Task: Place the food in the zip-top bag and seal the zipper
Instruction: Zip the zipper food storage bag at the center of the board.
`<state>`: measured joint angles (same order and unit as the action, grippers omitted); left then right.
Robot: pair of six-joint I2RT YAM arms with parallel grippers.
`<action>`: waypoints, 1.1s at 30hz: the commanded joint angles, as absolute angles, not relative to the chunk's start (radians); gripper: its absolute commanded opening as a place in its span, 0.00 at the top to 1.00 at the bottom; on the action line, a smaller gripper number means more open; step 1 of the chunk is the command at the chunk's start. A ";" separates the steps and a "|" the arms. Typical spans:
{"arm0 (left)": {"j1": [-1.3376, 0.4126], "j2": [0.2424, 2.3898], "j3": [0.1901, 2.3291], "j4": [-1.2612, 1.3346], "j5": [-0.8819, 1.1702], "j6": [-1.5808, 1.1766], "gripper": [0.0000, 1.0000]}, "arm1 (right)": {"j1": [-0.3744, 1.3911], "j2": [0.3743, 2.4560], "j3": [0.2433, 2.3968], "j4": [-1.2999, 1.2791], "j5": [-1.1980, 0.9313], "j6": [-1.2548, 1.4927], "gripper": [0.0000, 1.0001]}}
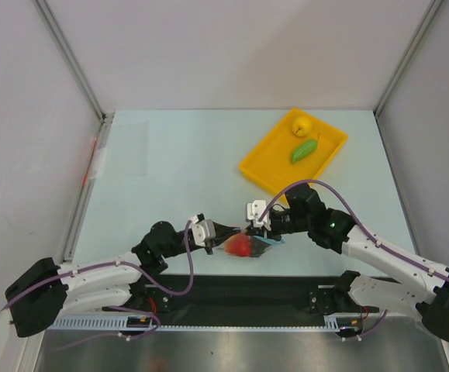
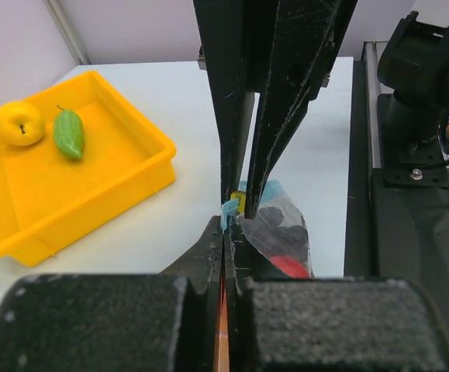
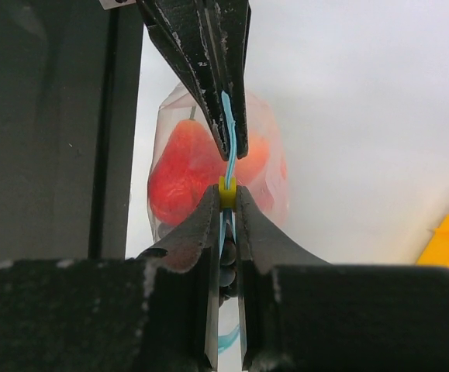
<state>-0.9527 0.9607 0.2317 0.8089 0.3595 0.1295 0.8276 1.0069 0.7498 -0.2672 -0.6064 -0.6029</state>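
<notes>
The clear zip-top bag (image 1: 247,246) hangs between my two grippers near the table's front edge. It holds a red fruit (image 3: 179,174), a peach-orange fruit (image 3: 261,159) and black grapes (image 2: 280,221). My left gripper (image 1: 238,230) is shut on the teal-blue zipper (image 3: 229,139) strip at one end. My right gripper (image 1: 258,227) is shut on the yellow zipper slider (image 3: 227,191). In the left wrist view the strip (image 2: 230,210) shows at my left gripper (image 2: 228,232) tips. A yellow fruit (image 1: 302,124) and a green fruit (image 1: 304,150) lie in the yellow tray (image 1: 264,164).
The yellow tray stands at the back right of the table, at the left in the left wrist view (image 2: 131,182). A black strip (image 1: 240,291) runs along the front edge between the arm bases. White walls enclose the table.
</notes>
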 commanded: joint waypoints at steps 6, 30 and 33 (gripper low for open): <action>-0.954 0.824 0.195 0.902 0.165 0.089 1.00 | 0.839 1.017 0.776 -0.241 -0.601 -0.594 1.00; -0.960 0.305 0.063 0.703 -0.629 0.120 1.00 | 0.839 1.183 0.890 -0.446 -0.473 -0.491 1.00; -0.968 0.285 0.072 0.669 -0.678 0.117 1.00 | 0.839 1.207 0.896 -0.460 -0.454 -0.476 1.00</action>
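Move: The yellow slider, already pinched in the right fingertips, sits about 3 cm right of the left hand, level in height and forward; the left fingers are already shut on the blue zipper strip's end. Inside the bag, some 7 cm below, the red pear lies straight under the left hand, about 3 cm back, and the dark grapes 6 cm to its right, 1 cm back. The orange tray is roughly 30 cm ahead, 17 cm right and 10 cm below. Leftward and, less so, forward, the left hand pulls the pinched strip end away from the slider, about 15 cm, rising some 4 cm while turning around 45 degrees counter-clockwise. The right hand keeps its pinch on the yellow slider nearly in place, easing a couple of centimetres forward, first rising slightly and then dipping and tilting as the strip is drawn through. ##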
